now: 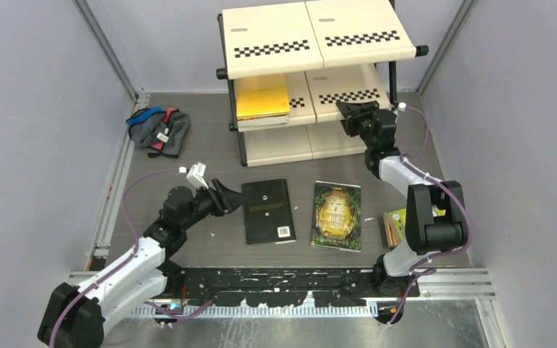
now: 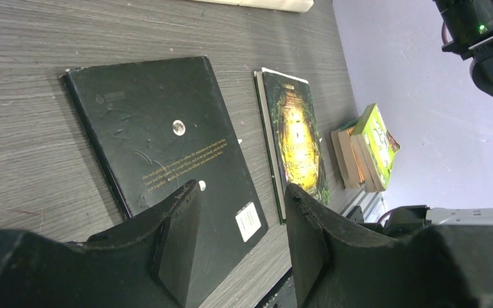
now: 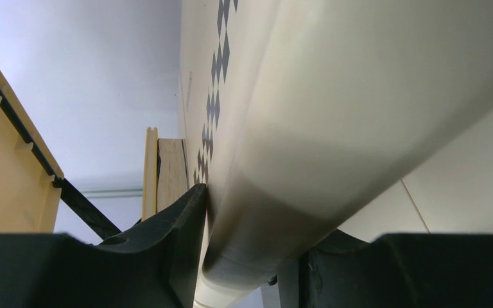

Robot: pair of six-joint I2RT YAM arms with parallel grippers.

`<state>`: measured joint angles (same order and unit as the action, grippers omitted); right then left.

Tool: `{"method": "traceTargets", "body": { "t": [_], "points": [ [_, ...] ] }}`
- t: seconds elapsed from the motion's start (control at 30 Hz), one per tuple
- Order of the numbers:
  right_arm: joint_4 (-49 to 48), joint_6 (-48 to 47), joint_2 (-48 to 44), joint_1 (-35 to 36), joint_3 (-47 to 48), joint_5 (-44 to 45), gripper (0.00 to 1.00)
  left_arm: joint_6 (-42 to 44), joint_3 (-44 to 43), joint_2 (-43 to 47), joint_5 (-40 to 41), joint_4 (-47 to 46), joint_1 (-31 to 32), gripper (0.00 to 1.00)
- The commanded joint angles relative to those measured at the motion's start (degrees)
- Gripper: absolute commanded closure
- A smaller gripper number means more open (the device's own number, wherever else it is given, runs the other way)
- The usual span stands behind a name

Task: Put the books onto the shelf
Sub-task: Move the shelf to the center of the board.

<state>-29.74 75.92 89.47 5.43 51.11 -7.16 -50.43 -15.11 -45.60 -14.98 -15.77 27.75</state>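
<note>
The shelf point(image 1: 312, 36) stands at the back, with a yellow-backed book point(image 1: 262, 98) lying on its middle tier. A black book point(image 1: 267, 210) and a dark green-gold book point(image 1: 337, 215) lie flat on the floor in front. A small stack topped by a lime green book point(image 1: 394, 225) sits by the right arm. My left gripper point(image 1: 233, 197) is open just left of the black book point(image 2: 160, 135), raised above the floor. My right gripper point(image 1: 348, 112) is opening around the front edge of the middle shelf board point(image 3: 308, 128), its fingers point(image 3: 189, 212) against the cream rim.
A grey-blue cloth bundle point(image 1: 159, 129) lies at the back left by the wall. Grey walls enclose both sides. A black rail point(image 1: 283, 279) runs along the near edge. The yellow book's page edges point(image 3: 167, 173) show beside the middle board.
</note>
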Motion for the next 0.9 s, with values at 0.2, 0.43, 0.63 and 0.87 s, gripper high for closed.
{"method": "traceTargets", "body": {
  "t": [0.2, 0.43, 0.63, 0.87],
  "points": [
    [2.2, -6.24, 3.5, 3.83, 5.94, -2.82, 0.33, 1.7, -1.89, 1.97, 0.32, -0.22, -0.02, 0.48],
    [5.02, -10.74, -2.05, 3.8, 5.11, -1.57, 0.23, 2.09, -2.02, 3.12, 0.4, 1.41, 0.02, 0.48],
    [7.54, -12.75, -7.39, 3.79, 3.27, -0.87, 0.21, 2.19, -1.58, 4.65, 0.29, 3.48, 0.02, 0.48],
    [9.68, -13.91, -12.85, 3.88, -0.54, -0.49, 0.2, 2.26, -1.22, 6.23, -0.1, 6.9, -0.01, 0.48]
  ]
}}
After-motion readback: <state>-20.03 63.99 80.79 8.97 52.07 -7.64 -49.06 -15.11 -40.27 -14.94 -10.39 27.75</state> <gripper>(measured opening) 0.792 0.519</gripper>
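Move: The right hand has the front rim of the shelf's middle board between its fingers; that board's middle lies about 10 cm ahead and 9 cm to its left, at nearly hand height. The yellow book on that board is some 20 cm left and 5 cm ahead, and the green book on the table roughly 27 cm back, 1 cm right and 22 cm below. From the left hand, the board's middle is about 33 cm ahead, 19 cm right and 8 cm higher. The right hand makes the last little shove on the middle board's front rim, carrying on about 3 cm to the left and 1 cm forward while its fingers spread from their part-closed hold to roughly three-quarters open, and lets go of the rim. With the fingers wide it dips a centimetre, then draws back about 4 cm and rises about as much, away from the board, the wrist rolling some 10 degrees so that its left side sinks. ##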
